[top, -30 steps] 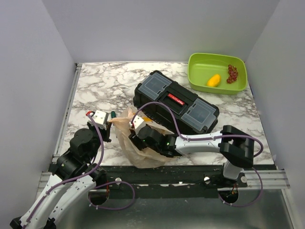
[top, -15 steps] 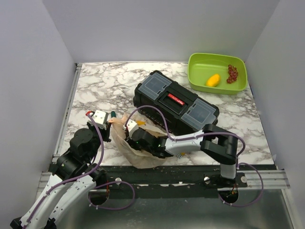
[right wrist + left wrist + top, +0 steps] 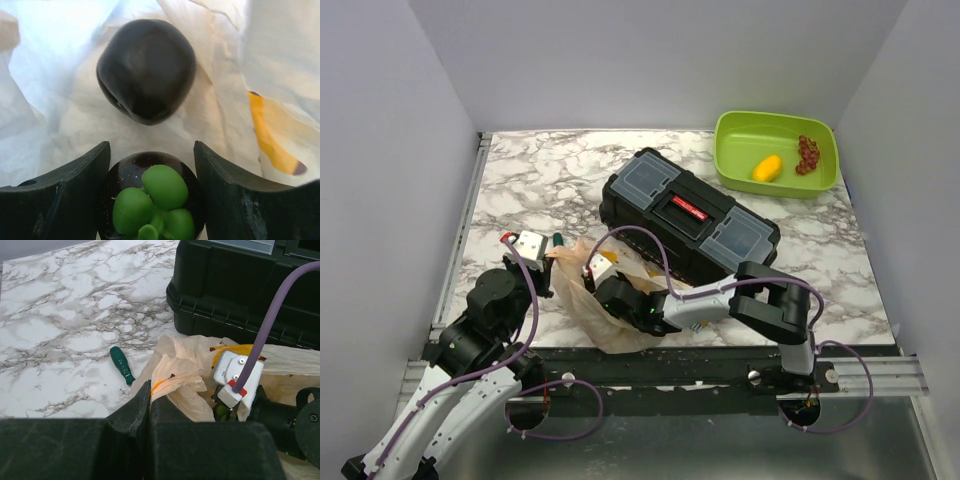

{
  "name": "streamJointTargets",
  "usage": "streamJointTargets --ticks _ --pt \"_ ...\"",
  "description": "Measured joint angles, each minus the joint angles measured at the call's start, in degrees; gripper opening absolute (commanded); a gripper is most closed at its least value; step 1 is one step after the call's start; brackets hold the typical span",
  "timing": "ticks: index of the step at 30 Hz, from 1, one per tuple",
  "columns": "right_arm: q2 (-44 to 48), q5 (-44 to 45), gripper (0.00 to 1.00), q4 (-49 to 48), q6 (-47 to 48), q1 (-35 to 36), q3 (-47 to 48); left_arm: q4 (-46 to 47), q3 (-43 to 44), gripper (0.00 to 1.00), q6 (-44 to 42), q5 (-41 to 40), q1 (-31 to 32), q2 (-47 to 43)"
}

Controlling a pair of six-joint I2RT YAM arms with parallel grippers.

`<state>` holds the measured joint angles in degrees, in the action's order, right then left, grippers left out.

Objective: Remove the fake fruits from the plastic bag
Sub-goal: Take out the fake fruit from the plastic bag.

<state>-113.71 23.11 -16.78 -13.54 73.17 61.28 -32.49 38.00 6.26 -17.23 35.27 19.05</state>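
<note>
The tan plastic bag [image 3: 612, 326] lies crumpled at the table's front, in front of the toolbox. My left gripper [image 3: 149, 390] is shut on a gathered fold of the plastic bag [image 3: 182, 382] at its left end, seen from above at the left gripper [image 3: 552, 258]. My right gripper [image 3: 592, 292] reaches into the bag's mouth. In the right wrist view, the right gripper [image 3: 151, 165] has its fingers pressed on both sides of a dark purple fruit [image 3: 150, 195] with green leaves. A second dark fruit [image 3: 146, 70] lies just ahead on the bag's lining [image 3: 55, 80]. A yellow fruit [image 3: 768, 167] lies in the green bin.
A black toolbox [image 3: 690, 215] stands right behind the bag. The green bin [image 3: 775, 120] at the back right also holds red grapes [image 3: 808, 154]. A small green tool handle [image 3: 122, 365] lies on the marble left of the bag.
My right arm has pushed further left into the bag, and its jaws widened, then came in round the leafy dark fruit. The left gripper has kept still on the bag.
</note>
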Motion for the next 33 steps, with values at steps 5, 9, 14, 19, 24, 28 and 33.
streamJointTargets --ticks 5,9,14,19,24,28,33 --pt "4.07 1.86 0.17 0.13 -0.39 -0.02 -2.36 0.04 0.00 0.00 0.00 -0.02 -0.02 0.13" --pt "8.90 2.54 0.08 -0.24 -0.42 -0.02 -2.58 0.07 0.00 0.00 0.00 -0.02 -0.02 0.13" --pt "14.95 2.73 0.06 -2.12 -0.46 -0.02 -3.39 0.09 0.00 0.00 0.00 0.00 -0.02 0.28" --pt "18.88 3.02 0.06 -3.50 -0.63 -0.02 -5.70 0.09 0.00 0.00 0.00 0.00 -0.07 0.33" --pt "20.76 4.63 0.06 -3.72 -1.03 -0.02 -7.93 0.09 0.00 0.00 0.00 0.00 -0.07 0.33" --pt "22.29 6.56 0.05 -3.78 -1.44 -0.02 -9.07 0.09 0.00 0.00 0.00 0.00 -0.07 0.28" --pt "24.30 9.31 0.05 -3.74 -1.75 -0.04 -9.16 0.09 0.00 0.00 0.00 0.00 -0.07 0.26"
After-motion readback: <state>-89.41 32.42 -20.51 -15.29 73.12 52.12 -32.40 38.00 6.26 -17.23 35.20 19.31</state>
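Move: The right hand already has a dark fruit with green leaves between its fingers, low inside the plastic bag. The green bin it is meant for lies about 40 cm ahead and 46 cm to its right, roughly level. Another dark fruit sits in the bag some 5 cm ahead and 5 cm left, and the toolbox's middle is about 18 cm ahead, 24 cm right and 5 cm higher. From the left hand, the gripped fruit is about 7 cm right, 2 cm ahead and 20 cm down. Still pinching the dark fruit, the right hand draws it up from the bottom of the bag by about 15 cm, nearly straight up at first, then easing some 4 cm to the right. The wrist swings the fingers up towards level by roughly 20 degrees as it rises. The left hand stays put, keeping its shut grip on the bag's edge. ##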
